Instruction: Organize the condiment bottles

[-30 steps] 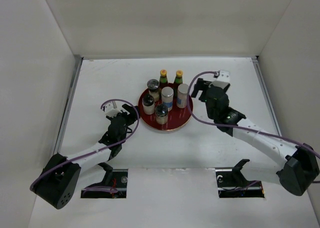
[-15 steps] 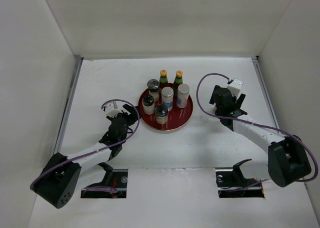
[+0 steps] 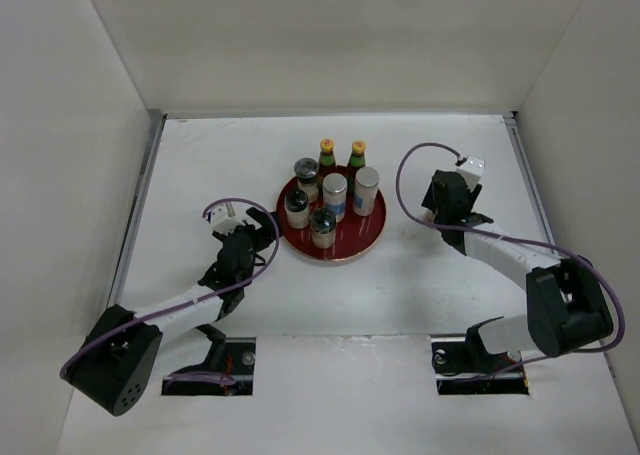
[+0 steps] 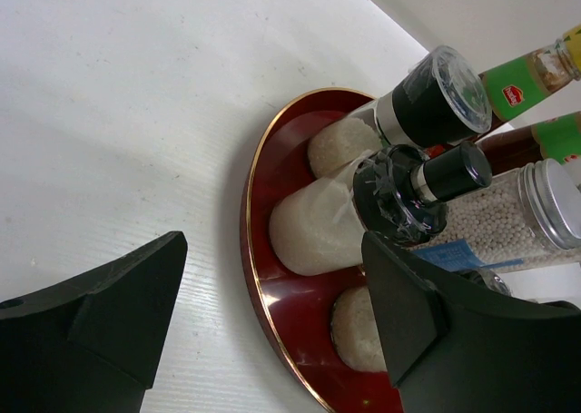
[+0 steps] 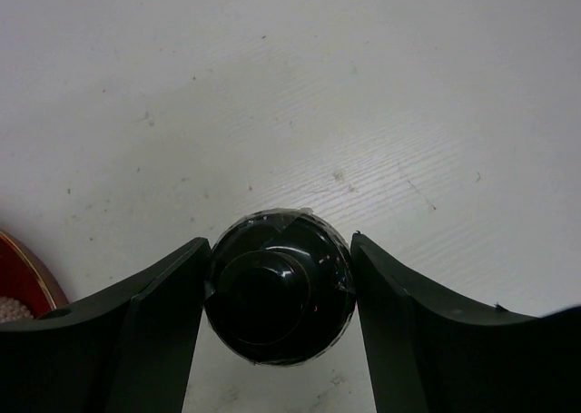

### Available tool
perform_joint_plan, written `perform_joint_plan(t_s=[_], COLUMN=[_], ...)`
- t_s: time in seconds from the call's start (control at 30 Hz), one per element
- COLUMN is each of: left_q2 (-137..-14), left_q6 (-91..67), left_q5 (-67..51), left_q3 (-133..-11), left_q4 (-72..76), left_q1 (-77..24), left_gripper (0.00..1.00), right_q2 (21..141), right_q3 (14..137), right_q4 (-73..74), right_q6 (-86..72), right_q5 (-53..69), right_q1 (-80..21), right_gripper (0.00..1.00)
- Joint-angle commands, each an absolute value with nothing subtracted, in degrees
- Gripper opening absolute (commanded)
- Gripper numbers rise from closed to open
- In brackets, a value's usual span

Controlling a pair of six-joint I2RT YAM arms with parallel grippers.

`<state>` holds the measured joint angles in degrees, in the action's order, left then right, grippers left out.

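Note:
Several condiment bottles stand on the round dark-red tray (image 3: 345, 247): shaker jars with silver lids (image 3: 335, 186) and black lids (image 3: 305, 169). Two slim red sauce bottles (image 3: 327, 155) with green necks stand at its far edge. My left gripper (image 3: 255, 231) is open and empty at the tray's left rim; in the left wrist view its fingers (image 4: 109, 295) straddle the rim (image 4: 250, 250). My right gripper (image 3: 452, 200) points down on the table right of the tray. It is shut on a black-lidded jar (image 5: 277, 286), which is hidden under it in the top view.
White walls enclose the table on the left, back and right. The tray's edge shows at the lower left of the right wrist view (image 5: 27, 272). Purple cables loop off both wrists.
My right gripper has moved from the tray's right edge out to the right and now holds the black-lidded jar. The left arm and the bottles on the tray have not moved.

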<state>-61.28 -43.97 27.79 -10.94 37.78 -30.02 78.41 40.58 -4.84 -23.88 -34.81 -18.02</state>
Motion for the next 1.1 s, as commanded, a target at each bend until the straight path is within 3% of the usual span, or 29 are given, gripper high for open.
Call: perform_joint_plan(t_s=[0.0,0.27,0.33,0.47,0.93,1.0,1.07], left_q2=[-60.7,-57.8,-56.6,-56.4,-54.4,-54.6,-55.0], left_q6=[-44.7,-44.4,-44.2,-44.4,-44.2,-44.3,-44.3], left_q5=[27.7,29.6,30.5,32.9,34.1,33.7,33.9], left_q3=[-10.5,-9.7,-9.3,-8.9,-8.5,-8.8,-8.9], left_q4=[40.6,40.3,40.2,39.8,38.7,38.6,38.6], left_q1=[-29.6,-29.2,-29.1,-28.9,-28.8,-29.2,-29.2], left_gripper=[0.80,0.86,0.92,0.99,1.00,1.00,1.00], right_q2=[76.1,64.1,63.5,67.5,86.2,87.2,86.9], right_q3=[41.6,42.4,43.0,46.4,51.5,51.5,51.2], right_q4=[-9.6,0.9,1.2,-0.6,-13.4,-13.7,-13.7], right_q6=[-24.0,-24.1,-25.0,-27.1,-25.6,-25.2,-25.2], right_q5=[-34.9,-36.4,-36.6,-34.2,-31.5,-32.1,-32.9], right_q1=[-17.8,-30.6,-35.4,-42.3,-48.3,-48.5,-49.1], right_gripper=[0.56,0.55,0.55,0.55,0.56,0.59,0.70])
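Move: The right hand already grips the black-capped bottle; the free near-right spot on the red tray lies about 23 cm left, 4 cm back and 7 cm down. Beyond that spot stand two silver-lidded jars, one 19 cm left and 4 cm ahead of the hand, the other 28 cm left and 1 cm ahead; the near black-capped jar is 32 cm left, 4 cm back. From the left hand the spot lies roughly 26 cm right, level ahead, 7 cm down. Gripping the black-capped bottle, the right hand arcs up, some 23 cm left, down to the tray; left opens wider. ##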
